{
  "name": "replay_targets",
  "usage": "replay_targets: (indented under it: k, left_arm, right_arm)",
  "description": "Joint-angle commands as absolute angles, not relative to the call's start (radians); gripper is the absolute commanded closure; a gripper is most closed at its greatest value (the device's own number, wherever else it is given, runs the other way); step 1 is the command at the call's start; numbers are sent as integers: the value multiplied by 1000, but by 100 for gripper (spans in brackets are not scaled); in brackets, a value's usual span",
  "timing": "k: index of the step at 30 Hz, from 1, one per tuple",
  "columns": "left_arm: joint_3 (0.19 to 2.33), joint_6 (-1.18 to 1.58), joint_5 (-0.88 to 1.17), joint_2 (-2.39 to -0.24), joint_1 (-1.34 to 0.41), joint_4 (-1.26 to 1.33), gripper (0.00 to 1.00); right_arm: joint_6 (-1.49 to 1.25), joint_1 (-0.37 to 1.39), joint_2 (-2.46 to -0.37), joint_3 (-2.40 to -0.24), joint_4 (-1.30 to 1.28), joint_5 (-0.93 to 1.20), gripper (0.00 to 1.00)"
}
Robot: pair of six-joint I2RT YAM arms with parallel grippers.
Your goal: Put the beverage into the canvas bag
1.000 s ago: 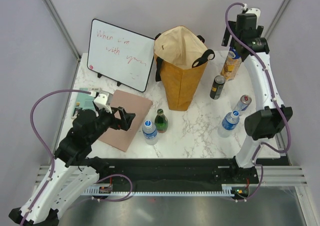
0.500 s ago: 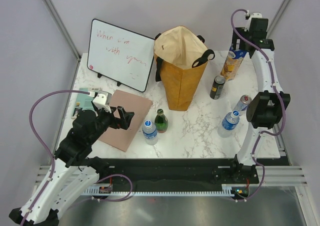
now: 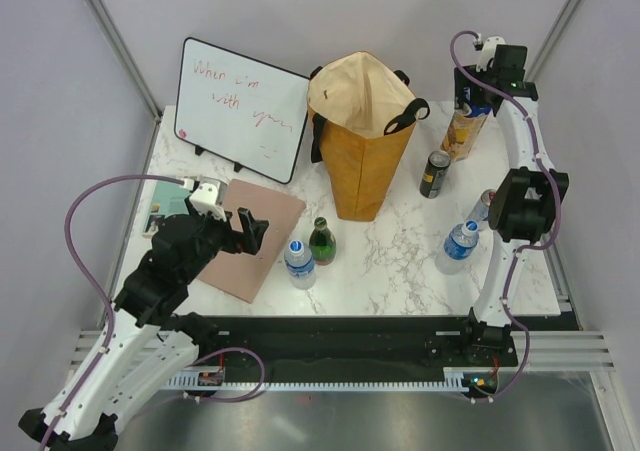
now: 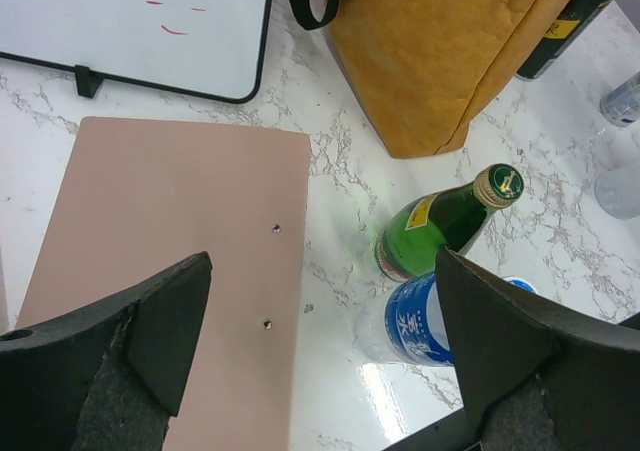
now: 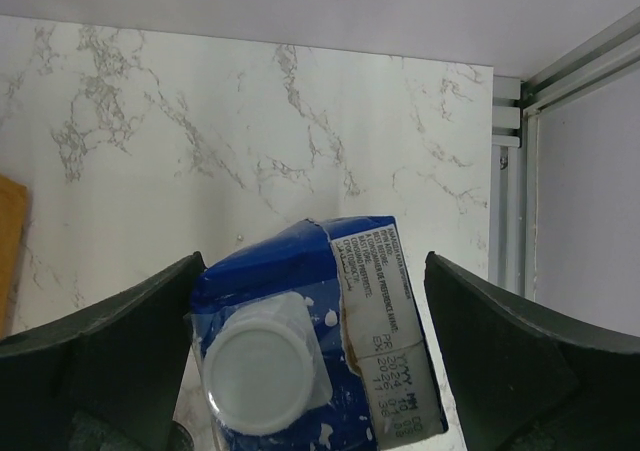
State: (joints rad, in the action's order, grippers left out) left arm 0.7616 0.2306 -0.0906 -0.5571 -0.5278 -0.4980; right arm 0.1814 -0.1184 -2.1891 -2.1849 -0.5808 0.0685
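The canvas bag (image 3: 362, 141) stands upright at the back centre, mustard-brown with a cream lining and black handles, its mouth open. A beverage carton (image 3: 463, 131) with a blue top and white cap (image 5: 262, 371) stands at the back right. My right gripper (image 3: 480, 96) hovers right over it, open, and the carton's top lies between the two fingers (image 5: 110, 356) without being squeezed. My left gripper (image 3: 250, 233) is open and empty over the pink board. A green bottle (image 4: 440, 226) and a water bottle (image 4: 420, 321) stand just to its right.
A whiteboard (image 3: 242, 109) leans at the back left. A black can (image 3: 434, 173) stands right of the bag. A silver-red can (image 3: 484, 207) and a second water bottle (image 3: 460, 246) sit by the right arm. The table's metal edge rail (image 5: 520, 101) runs to the right of the carton.
My right gripper has swung back over the carton and come down closer around its top, staying open. The left arm has shifted only slightly.
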Motion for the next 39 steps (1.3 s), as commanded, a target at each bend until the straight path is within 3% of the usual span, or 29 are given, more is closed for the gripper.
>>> replay_targets:
  k: [1, 20, 23, 27, 39]
  left_arm:
    - [758, 192, -117, -568, -528, -451, 1]
    - [756, 187, -124, -583, -528, -449, 1]
    - [758, 187, -124, -583, -528, -451, 1]
    - [756, 187, -126, -575, -528, -451, 1]
    - [755, 189, -118, -569, -528, -453, 1]
  right_arm:
    - [229, -127, -2201, -2235, -537, 110, 2]
    - [253, -149, -2168, -2151, -522, 130, 12]
    - [255, -150, -2161, -2151, -522, 138, 20]
    - [247, -149, -2137, -2146, -520, 132, 43]
    - [176, -146, -1974, -2194, -479, 74, 66]
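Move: The beverage carton, blue-topped with an orange body, stands almost directly under the right hand: its top already lies between the open fingers, its middle about 9 cm below and 1 cm ahead. From this hand, the black can is some 7 cm left and 10 cm back, about 15 cm down; the canvas bag's middle is roughly 27 cm left, 7 cm back and 5 cm lower. The left hand has the carton some 37 cm ahead, 52 cm right, 13 cm lower. The beverage carton's blue top is taken from both sides: the right hand sinks about 2 cm over it with its open fingers astride, turning only a few degrees, then closes them by roughly a quarter of their range until they pinch it. Holding on, the hand draws back about 1 cm towards the robot, rising barely half a centimetre. ##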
